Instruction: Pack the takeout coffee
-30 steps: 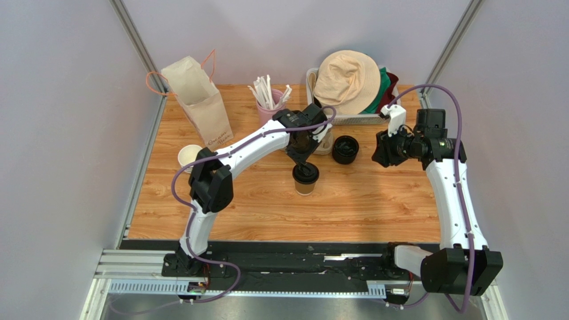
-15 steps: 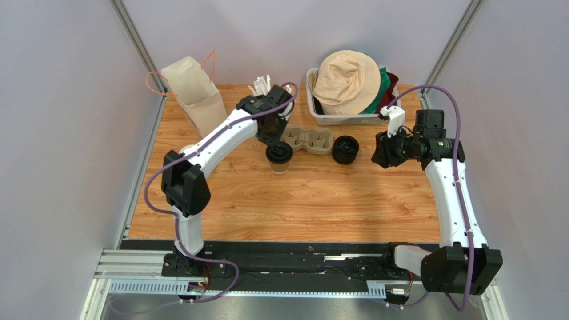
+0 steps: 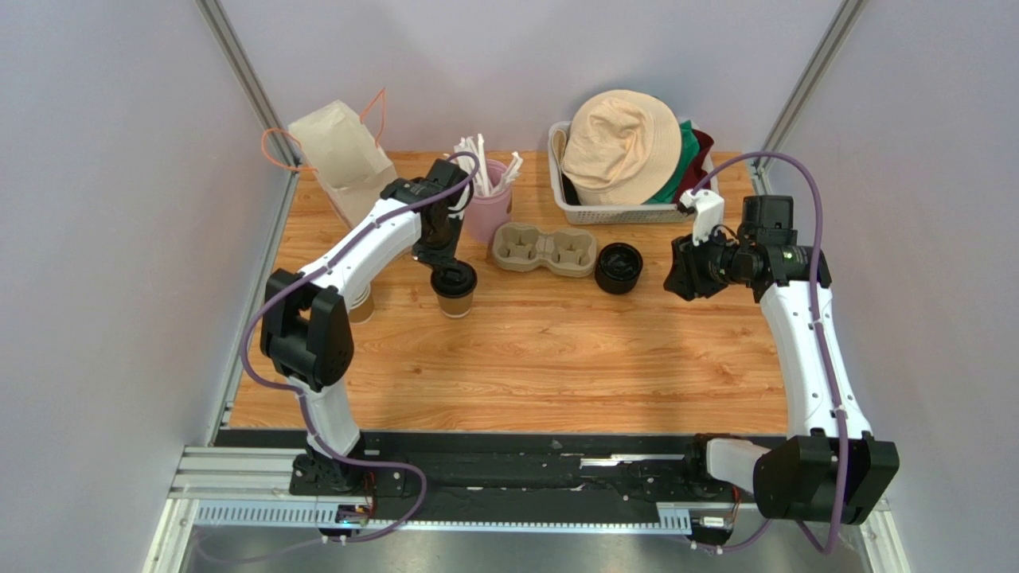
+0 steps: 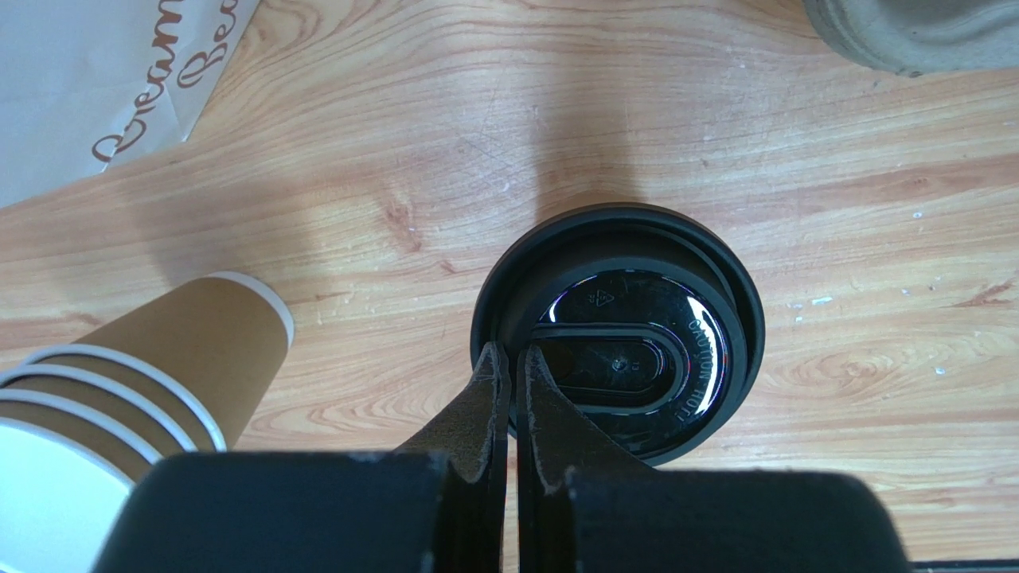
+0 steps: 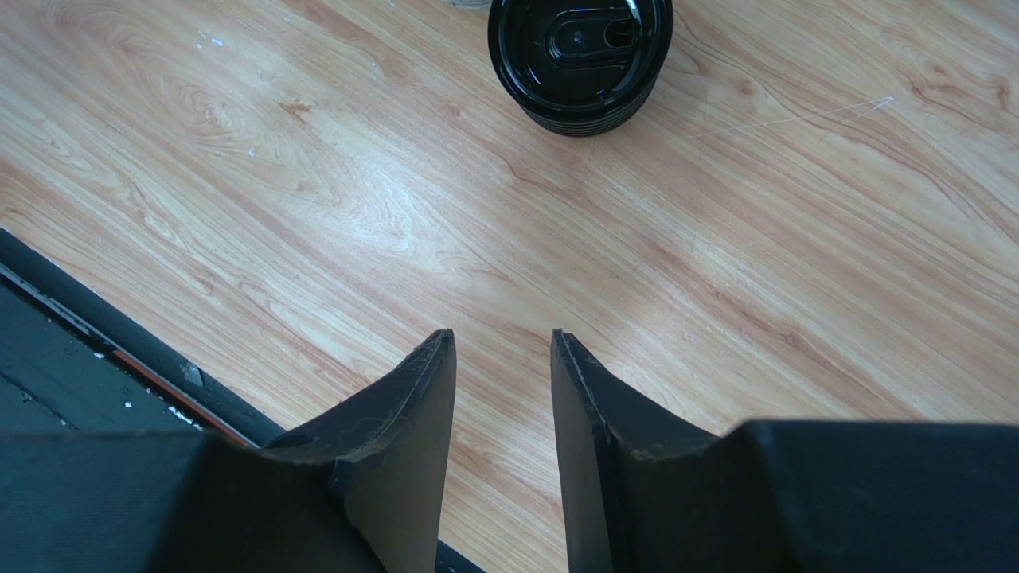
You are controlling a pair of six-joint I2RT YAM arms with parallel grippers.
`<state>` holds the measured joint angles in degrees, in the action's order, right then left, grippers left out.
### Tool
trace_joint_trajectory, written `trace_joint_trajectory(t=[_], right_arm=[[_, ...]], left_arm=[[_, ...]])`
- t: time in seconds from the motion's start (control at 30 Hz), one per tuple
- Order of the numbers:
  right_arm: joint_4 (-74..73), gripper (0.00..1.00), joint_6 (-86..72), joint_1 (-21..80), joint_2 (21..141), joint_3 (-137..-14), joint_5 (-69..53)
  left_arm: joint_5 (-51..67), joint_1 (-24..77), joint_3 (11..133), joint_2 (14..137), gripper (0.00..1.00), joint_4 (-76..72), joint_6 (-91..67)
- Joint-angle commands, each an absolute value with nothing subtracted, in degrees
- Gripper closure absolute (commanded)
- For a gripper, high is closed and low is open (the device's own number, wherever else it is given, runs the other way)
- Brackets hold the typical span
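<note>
The takeout coffee (image 3: 455,288), a brown paper cup with a black lid (image 4: 622,328), is upright at the left middle of the table. My left gripper (image 3: 447,263) comes down on it from above. In the left wrist view the gripper (image 4: 512,353) is shut, pinching the near left rim of the lid. I cannot tell whether the cup's base touches the wood. My right gripper (image 3: 673,282) hovers at the right, open (image 5: 502,340), with only bare table between its fingers.
A kraft paper bag (image 3: 343,153) stands at the back left. Stacked lidless cups (image 4: 144,382) sit just left of the coffee. A pulp cup carrier (image 3: 544,251), a pink cup of stirrers (image 3: 488,203), stacked black lids (image 3: 618,266) and a basket holding a hat (image 3: 622,149) lie behind.
My left arm has swung left, carrying the lidded cup from the centre to the left middle of the table. The right arm has stayed in place.
</note>
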<state>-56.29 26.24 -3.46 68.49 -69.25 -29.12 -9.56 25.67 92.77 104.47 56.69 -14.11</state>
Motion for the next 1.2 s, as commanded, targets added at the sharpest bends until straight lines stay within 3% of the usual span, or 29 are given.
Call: trace_joint_trajectory(t=[0.0, 0.4, 0.5, 0.6, 0.63, 0.83, 0.97, 1.1, 1.17], right_arm=[[-54.32, 0.61, 25.14, -3.69, 68.55, -69.35, -30.32], [-54.14, 0.61, 25.05, -3.69, 68.91, -69.35, -30.15], [-54.23, 0.61, 25.14, -3.69, 69.26, -69.26, -30.23], [-54.23, 0.61, 25.14, -3.60, 69.43, -69.26, -30.23], [-54.23, 0.61, 25.14, -3.69, 69.35, -69.26, -30.23], [-54.23, 0.61, 25.14, -3.60, 69.43, -69.26, -30.50], [-54.14, 0.61, 25.14, -3.69, 69.52, -69.26, -30.85], [-54.23, 0.60, 24.43, -3.25, 69.52, -69.43, -32.60], [-53.62, 0.59, 23.21, -2.29, 69.61, -69.70, -34.10]], left_arm=[[-9.76, 24.43, 92.11, 101.95, 1.00, 53.88, -16.35], [-8.18, 24.35, 91.76, 104.33, 1.00, 52.65, -18.02], [-7.39, 24.35, 91.85, 104.15, 0.95, 52.12, -18.10], [-6.42, 24.35, 92.02, 104.06, 0.89, 52.12, -18.02], [-6.50, 24.35, 92.02, 104.15, 0.81, 52.12, -18.02], [-5.10, 24.35, 91.76, 103.97, 0.72, 51.77, -17.84], [-4.05, 24.35, 91.93, 103.54, 0.59, 51.68, -17.32], [-2.64, 24.35, 92.72, 102.13, 0.38, 52.03, -16.88], [-2.55, 24.35, 92.81, 100.81, 0.37, 52.29, -16.61]])
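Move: The lidded coffee cup is already pinched in the left gripper by the left part of its lid, its middle about 3 cm to the right and 6 cm below. The stacked cups stand some 16 cm to the left and 2 cm back, the straw cup 16 cm ahead and 9 cm right, the cup carrier 12 cm ahead and 21 cm right. From the right gripper the coffee cup lies about 42 cm left, 7 cm ahead and 13 cm below. Ease the left gripper down and forward, barely 1 cm in all, to settle the coffee cup on the table, and pause there. Then let go of the lid: open the fingers to about 60%, sliding the hand some 2 cm to the left at the same height and tilting it about 5 degrees so its left side dips. ##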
